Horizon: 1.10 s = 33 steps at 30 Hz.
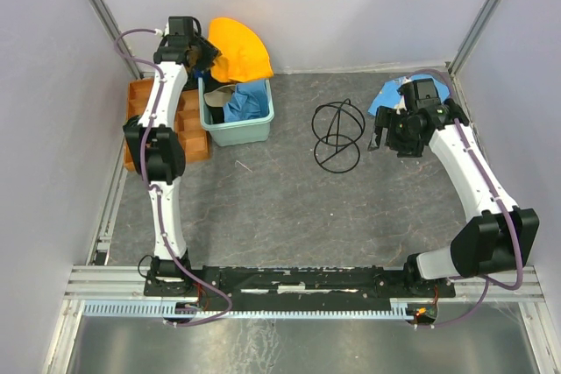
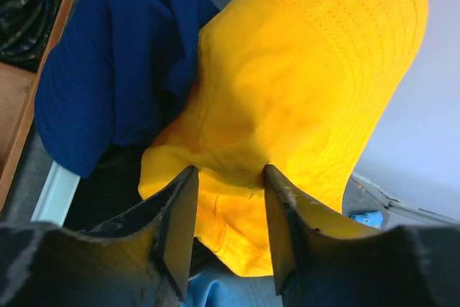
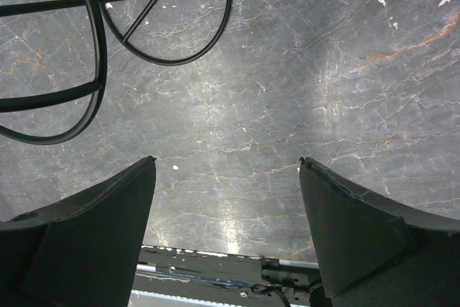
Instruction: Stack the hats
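The yellow-orange hat (image 1: 238, 48) (image 2: 302, 91) lies on top of the heap at the back of the mint-green tub (image 1: 237, 133), its brim standing up against the wall. My left gripper (image 1: 209, 57) (image 2: 228, 174) reaches in from the left, and its jaws are pinched onto a fold of this hat. A dark navy blue hat (image 2: 115, 70) lies right beside it on the left. More blue fabric (image 1: 250, 102) fills the tub. A light blue fabric piece (image 1: 390, 94) lies at the back right, partly hidden by my right arm. My right gripper (image 1: 381, 137) (image 3: 228, 163) hangs open over bare table.
A black wire stand (image 1: 337, 133) (image 3: 93, 55) lies on the table between the tub and my right gripper. An orange compartment tray (image 1: 145, 94) (image 2: 14, 106) sits left of the tub against the left wall. Walls enclose the back and both sides.
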### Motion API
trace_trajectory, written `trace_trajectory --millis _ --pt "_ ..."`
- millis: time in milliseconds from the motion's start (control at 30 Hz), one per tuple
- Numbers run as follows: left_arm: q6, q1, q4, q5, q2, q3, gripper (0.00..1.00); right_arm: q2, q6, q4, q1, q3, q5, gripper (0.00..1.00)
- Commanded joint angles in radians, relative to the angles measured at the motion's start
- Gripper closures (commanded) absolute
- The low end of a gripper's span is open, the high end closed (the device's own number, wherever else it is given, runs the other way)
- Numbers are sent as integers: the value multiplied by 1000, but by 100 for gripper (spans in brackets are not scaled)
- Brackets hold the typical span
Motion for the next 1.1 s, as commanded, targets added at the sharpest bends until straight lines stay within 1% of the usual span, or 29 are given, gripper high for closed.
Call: trace_trajectory --millis 0,67,133,267,367,567,733,833,933,1000,1067 --pt "-45 2 85 -9 44 50 62 -29 -12 -16 -5 52 28 11" --pt "-46 2 89 0 52 52 80 -28 -11 -17 -6 54 29 11" --pt "-44 3 90 7 58 51 96 -27 -12 -19 -7 57 29 11" --pt "-21 3 91 38 50 52 97 -28 -17 -22 -6 66 38 11" --pt "-9 7 115 97 25 52 97 -38 -24 -24 -7 76 42 10" --pt "-27 30 121 149 -112 56 97 -78 -40 -21 -12 117 62 9" --pt "-68 36 90 158 -208 55 97 -93 -49 -36 -16 208 42 9" --pt "-103 41 92 183 -253 66 97 -94 -50 -32 -16 264 12 8" --pt "-154 46 94 249 -282 85 97 -110 -44 0 -16 299 -34 8" --pt "-183 45 81 298 -300 83 97 -124 -43 45 -16 309 -96 8" --pt "-206 35 77 363 -335 45 97 -138 -40 144 -18 305 -230 7"
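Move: The orange hat's middle lies about 4 cm ahead of the left hand, 5 cm to its right and 2 cm lower; its near edge is between the half-closed fingertips. The navy hat is some 4 cm to the hand's left and 3 cm ahead, lower down; the light-blue hat is about 8 cm right and 5 cm back, in the bin. From the right hand the orange hat is roughly 33 cm ahead and 33 cm to the left, about level. The left fingers finish closing and pinch the orange hat by its near edge, easing down about 2 cm as they shut. The hand then lifts the hat some 20 cm, drawing back about 6 cm and tipping its fingers up about 20 degrees. The right hand, empty and open, also rises about 12 cm, its fingers tipping up. ##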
